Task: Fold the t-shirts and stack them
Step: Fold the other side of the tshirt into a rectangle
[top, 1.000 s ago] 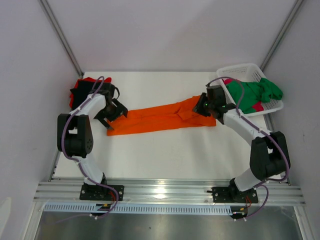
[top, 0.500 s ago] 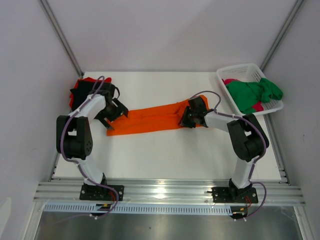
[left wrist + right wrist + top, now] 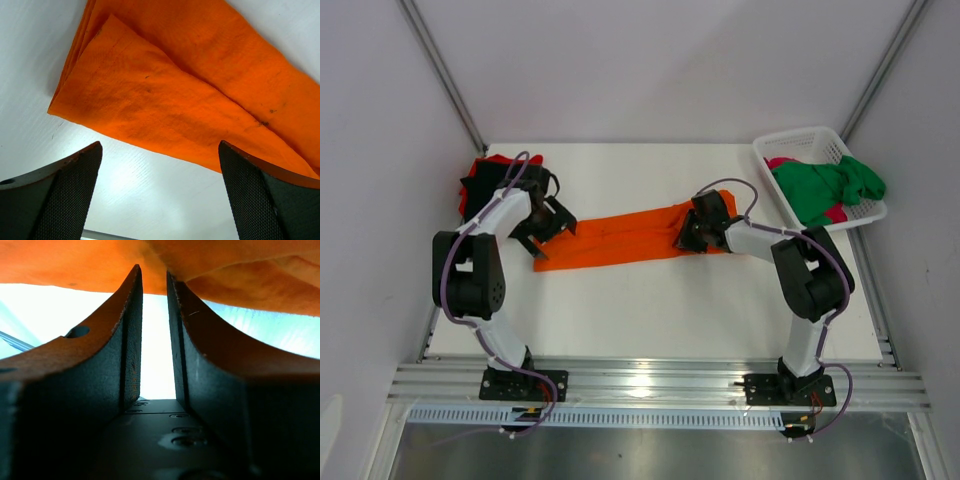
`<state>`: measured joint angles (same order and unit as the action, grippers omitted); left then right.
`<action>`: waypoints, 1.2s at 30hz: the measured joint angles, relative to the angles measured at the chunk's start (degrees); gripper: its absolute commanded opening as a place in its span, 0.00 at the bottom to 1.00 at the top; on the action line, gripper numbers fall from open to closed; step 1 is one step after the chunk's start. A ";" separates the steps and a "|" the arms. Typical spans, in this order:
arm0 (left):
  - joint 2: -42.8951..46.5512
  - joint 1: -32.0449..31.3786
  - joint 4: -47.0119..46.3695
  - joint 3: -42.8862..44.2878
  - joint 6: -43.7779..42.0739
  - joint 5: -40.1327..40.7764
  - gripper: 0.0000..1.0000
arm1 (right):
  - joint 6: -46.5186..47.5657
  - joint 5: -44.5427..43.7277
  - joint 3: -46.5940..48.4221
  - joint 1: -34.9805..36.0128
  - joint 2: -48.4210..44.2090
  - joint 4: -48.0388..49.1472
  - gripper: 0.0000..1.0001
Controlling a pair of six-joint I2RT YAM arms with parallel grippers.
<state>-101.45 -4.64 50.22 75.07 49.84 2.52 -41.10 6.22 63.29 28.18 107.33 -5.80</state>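
Note:
The orange t-shirt point(image 3: 620, 238) lies as a long narrow strip across the middle of the table. My left gripper point(image 3: 542, 232) hovers open over its left end. In the left wrist view the cloth's corner point(image 3: 165, 90) sits just beyond the wide-spread left gripper point(image 3: 160, 150). My right gripper point(image 3: 685, 238) is low on the strip's right part. Its jaws stand narrowly apart, with orange cloth point(image 3: 75, 265) just beyond the tips of the right gripper point(image 3: 154, 272). Red and black t-shirts point(image 3: 480, 180) lie at the far left. Green point(image 3: 825, 185) and pink point(image 3: 835, 213) t-shirts fill the basket.
A white lattice basket point(image 3: 790, 142) stands at the table's back right corner. The red and black pile sits close behind my left arm. Metal rails run along the near edge of the table point(image 3: 650, 310).
My right gripper has moved left and nearer, from the strip's right end by the basket to a spot further along the orange shirt. The left arm has stayed still.

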 measured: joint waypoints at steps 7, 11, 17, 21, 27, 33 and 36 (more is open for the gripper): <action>0.00 0.00 -0.24 -0.68 -0.42 -0.02 0.99 | 2.16 -2.86 5.51 0.24 0.44 -1.68 0.26; 0.00 0.00 -0.20 -1.01 -0.44 -0.20 1.00 | 3.67 -7.67 10.32 0.11 2.69 -5.25 0.25; 0.00 0.00 -0.20 -1.01 -0.72 -0.20 0.99 | 5.16 -12.48 12.26 -0.98 4.68 -9.68 0.25; 0.00 0.00 -0.20 -1.03 -0.85 -0.20 0.99 | 5.07 -12.92 12.09 -1.42 4.00 -11.37 0.25; 0.00 0.00 -1.11 -2.62 -0.85 -0.33 0.99 | 4.63 -14.12 9.03 -0.15 -3.65 -14.71 0.25; -0.02 -0.02 -1.79 -3.98 -0.83 -1.29 0.99 | 4.66 -15.21 8.70 0.48 -11.47 -16.61 0.25; -0.02 -0.02 -2.12 -4.22 -0.81 -1.42 0.99 | 3.50 -15.52 8.31 0.52 -13.68 -17.07 0.26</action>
<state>-101.47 -4.67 48.10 70.85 49.04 1.10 -37.60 -9.30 71.59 28.71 93.65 -22.87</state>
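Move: The orange t-shirt's loose flap at its right end lies about 5 cm ahead and 5 cm to the right of the right hand, some 2 cm below. Its outer peak is about 11 cm ahead and 9 cm right, and the basket with the green shirt stands some 13 cm ahead and 30 cm right. From the left hand the flap is about 6 cm ahead, 38 cm right and 5 cm below. Over the orange flap goes the nearly shut right gripper: a low arc up and about 5 cm forward, then down and some 4 cm right, rolling its left side down a little, before it draws back about 3 cm and rises clear, ending 11 cm higher than it began. Its narrow finger gap doesn't change. The wide-open left hand sinks some 2 cm towards the shirt's left end, easing slightly back. ##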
